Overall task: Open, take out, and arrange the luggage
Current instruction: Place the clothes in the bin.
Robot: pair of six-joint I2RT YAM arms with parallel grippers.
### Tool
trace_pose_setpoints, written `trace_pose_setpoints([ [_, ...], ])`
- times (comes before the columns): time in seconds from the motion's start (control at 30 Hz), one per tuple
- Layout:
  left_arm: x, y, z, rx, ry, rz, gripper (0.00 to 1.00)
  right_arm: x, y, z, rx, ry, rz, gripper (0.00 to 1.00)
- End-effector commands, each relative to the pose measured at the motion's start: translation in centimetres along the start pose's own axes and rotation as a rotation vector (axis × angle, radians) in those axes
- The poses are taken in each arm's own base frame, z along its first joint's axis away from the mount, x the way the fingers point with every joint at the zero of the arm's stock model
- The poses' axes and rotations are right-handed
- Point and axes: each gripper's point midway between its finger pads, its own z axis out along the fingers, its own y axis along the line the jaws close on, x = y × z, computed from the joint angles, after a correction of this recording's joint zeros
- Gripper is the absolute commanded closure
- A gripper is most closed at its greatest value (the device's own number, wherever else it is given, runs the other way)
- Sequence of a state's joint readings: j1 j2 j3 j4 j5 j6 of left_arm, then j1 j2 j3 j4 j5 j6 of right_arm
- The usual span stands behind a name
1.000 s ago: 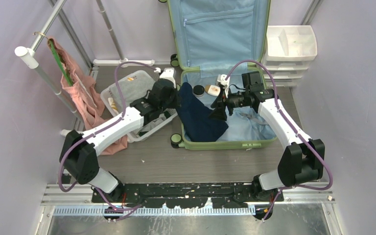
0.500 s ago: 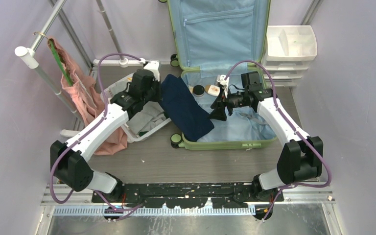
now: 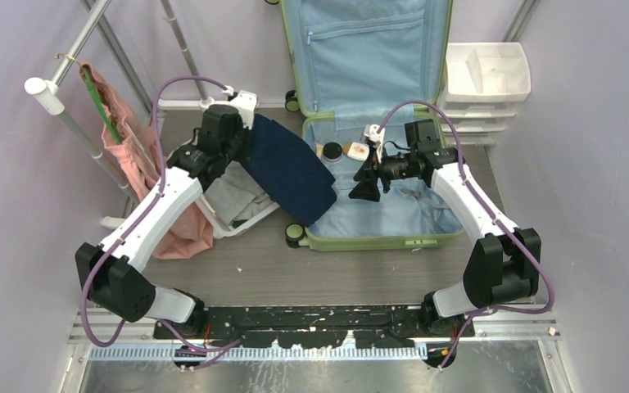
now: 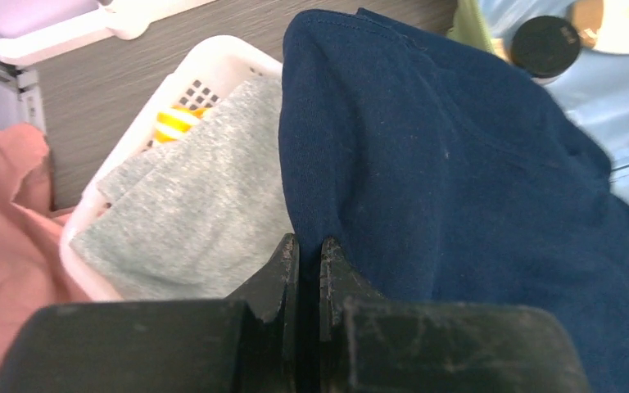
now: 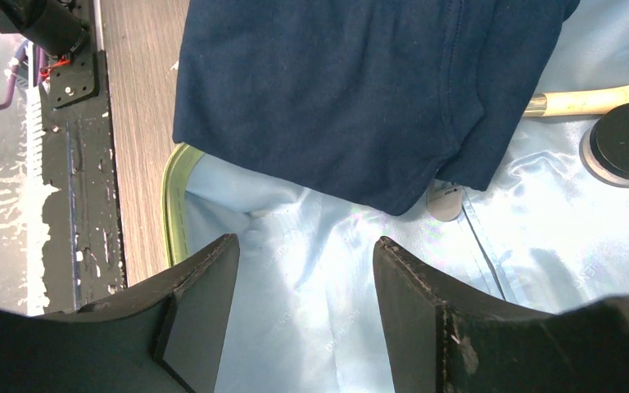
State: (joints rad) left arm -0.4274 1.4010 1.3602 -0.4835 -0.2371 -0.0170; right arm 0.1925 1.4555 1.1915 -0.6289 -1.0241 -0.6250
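Note:
The luggage, a light-green suitcase, lies open with its pale blue lid standing upright at the back. My left gripper is shut on a navy garment. The cloth hangs from it across the suitcase's left rim, partly over the white basket. In the left wrist view the jaws pinch the navy fabric above a folded grey cloth. My right gripper hovers open over the blue lining, nothing between its fingers.
A black-lidded jar and a small tan item lie at the back of the suitcase. A pink garment hangs from the rack on the left. White drawers stand at the back right.
My left arm swung left and back, pulling the navy garment out of the suitcase toward the basket. The right arm has barely moved.

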Motion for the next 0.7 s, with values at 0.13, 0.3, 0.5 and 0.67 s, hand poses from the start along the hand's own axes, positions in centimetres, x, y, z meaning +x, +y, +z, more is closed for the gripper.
trace_pose_setpoints([
  [0.13,-2.5,5.5,-0.3,-0.153,-0.04,0.217,1.0,-1.8,-0.1,-0.4,-0.007,-0.046,-0.042,0.34],
  [0.3,-2.2,7.9,0.4,-0.184,-0.016,0.307,1.0,-1.8,-0.2,-0.5,-0.006,-0.045,-0.041,0.33],
  [0.5,-1.5,10.3,1.3,-0.22,0.012,0.384,1.0,-1.7,-0.3,-0.5,-0.007,-0.045,-0.032,0.33],
  [0.67,-0.6,12.6,2.7,-0.272,0.053,0.378,1.0,-1.5,-0.3,-0.4,-0.009,-0.042,-0.027,0.34],
])
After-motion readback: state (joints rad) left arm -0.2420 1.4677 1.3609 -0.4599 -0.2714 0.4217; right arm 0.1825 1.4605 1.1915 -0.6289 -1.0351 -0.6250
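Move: The left hand already holds the navy garment by its far-left end. The bin's middle lies about 7 cm to its left, 8 cm back and some 22 cm below. The hanging pink garment is about 24 cm to the left, 10 cm back and 10 cm lower; the black jar in the suitcase is roughly 23 cm to the right, level fore and aft and 24 cm below. From the right hand, the bin is some 39 cm left, 2 cm ahead and 16 cm below. Leftward, about 10 cm, the left hand carries the navy garment across above the bin, away from the suitcase and towards the hanging pink garment, easing some 3 cm forward as well. The wrist rolls steadily so that the hand's left side rises over 20 degrees; the shut fingers keep their pinch and the cloth trails to the right. ##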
